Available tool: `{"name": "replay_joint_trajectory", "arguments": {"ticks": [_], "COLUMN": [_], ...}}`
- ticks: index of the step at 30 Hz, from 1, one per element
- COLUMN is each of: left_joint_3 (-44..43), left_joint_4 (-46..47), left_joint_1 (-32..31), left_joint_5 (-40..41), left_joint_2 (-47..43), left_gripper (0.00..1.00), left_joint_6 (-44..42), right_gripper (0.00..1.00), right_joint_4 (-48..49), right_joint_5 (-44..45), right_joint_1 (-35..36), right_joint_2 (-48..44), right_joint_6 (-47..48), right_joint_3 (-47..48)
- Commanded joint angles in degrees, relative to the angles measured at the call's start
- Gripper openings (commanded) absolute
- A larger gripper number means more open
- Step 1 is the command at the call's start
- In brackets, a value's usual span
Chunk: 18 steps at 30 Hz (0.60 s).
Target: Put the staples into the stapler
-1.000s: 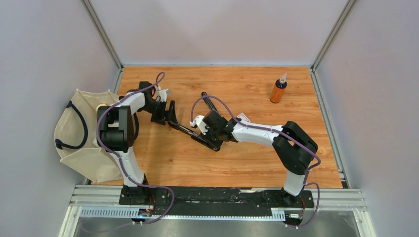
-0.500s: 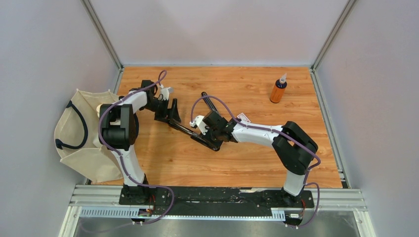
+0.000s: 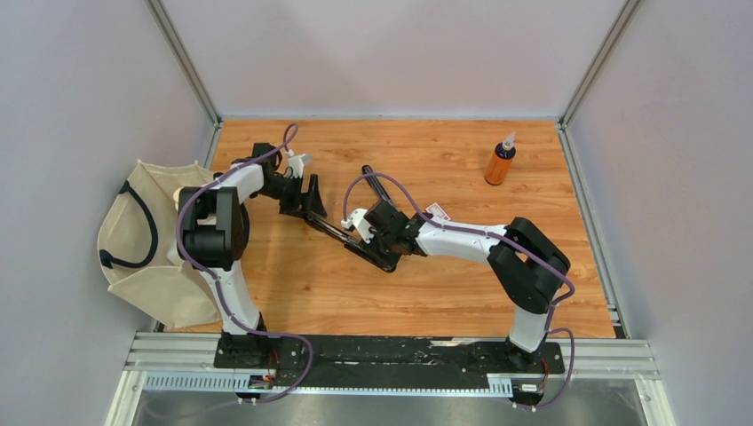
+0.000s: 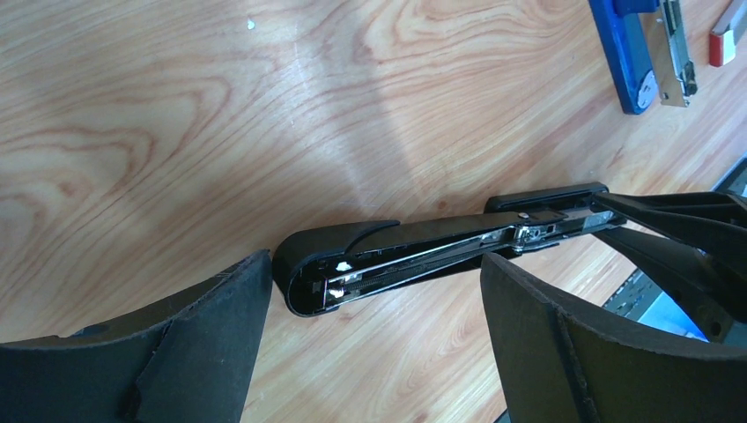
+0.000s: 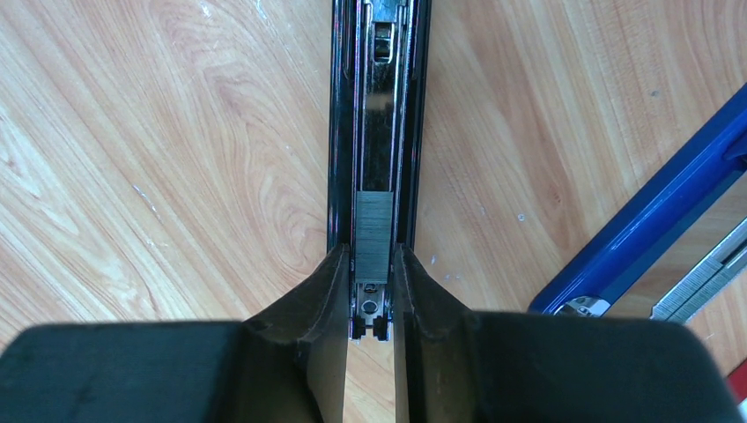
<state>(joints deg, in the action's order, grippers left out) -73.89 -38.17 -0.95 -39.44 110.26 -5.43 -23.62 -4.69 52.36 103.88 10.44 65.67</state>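
The black stapler lies opened out flat on the wooden table, its metal channel facing up. A grey staple strip sits in that channel. My right gripper is shut on the strip, one finger on each side; in the top view the right gripper is over the stapler's right end. My left gripper is open, its fingers standing either side of the stapler's rounded end without touching it. The left gripper is at the stapler's left end. The staples box lies behind my right arm.
A blue stapler lies open just right of the black one and also shows in the left wrist view as the blue stapler. An orange bottle stands at the back right. A cloth bag hangs off the table's left edge.
My left gripper has moved a little to the right, closer over the stapler's left end, still open. The right arm and the stapler have not moved.
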Motion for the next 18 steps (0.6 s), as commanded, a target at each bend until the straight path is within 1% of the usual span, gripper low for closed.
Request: {"name": "replay_joint_trajectory", "arguments": {"ticks": [1, 5, 12, 18], "left_joint_3": [-0.3, -0.3, 0.2, 1.1], "left_joint_4": [-0.5, 0.3, 2.1, 2.9], "left_joint_1": [-0.9, -1.1, -1.8, -3.7], "left_joint_5": [-10.1, -11.9, -13.6, -15.1], "left_joint_2": [-4.6, -6.5, -10.0, -12.6], "left_gripper": [0.94, 0.94, 0.94, 0.94], "left_joint_6": [2.1, 3.1, 4.8, 5.1], "right_gripper": [0.09, 0.08, 0.08, 0.08], "right_joint_4": [0.1, 0.1, 0.0, 0.0], "right_joint_5": [-1.6, -1.6, -1.6, -1.6], "right_joint_1": [0.6, 0.6, 0.8, 0.7], "right_joint_2": [2.3, 3.0, 3.7, 4.1], "right_joint_6": [1.5, 1.7, 2.0, 2.0], "right_joint_3": [0.6, 0.8, 1.1, 1.3]}}
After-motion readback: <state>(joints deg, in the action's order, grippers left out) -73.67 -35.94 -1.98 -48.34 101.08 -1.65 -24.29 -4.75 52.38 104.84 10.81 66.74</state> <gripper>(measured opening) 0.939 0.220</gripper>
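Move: The free end of the black stapler's opened lid sits right at the left hand's wide-open fingers, about 1 cm ahead, 1 cm right and 2 cm below. The stapler's other end, pinched by the right hand, is some 17 cm to the right of the left hand and 13 cm back, 3 cm lower; the blue stapler's middle is about 18 cm right, 1 cm ahead and 4 cm down. From the right hand the lid's free end lies roughly 12 cm ahead and 17 cm left, about level. Upward, quickening from a near standstill, the left hand rises about 7 cm with its fingers still wide open, veering some 3 cm to the right late on, while the wrist swings the fingers roughly 10 degrees less down and more to the right. The forward finger, against the lid's free end at the start, comes clear of it; the right hand keeps its pinch on the stapler's other end and stays in place. ##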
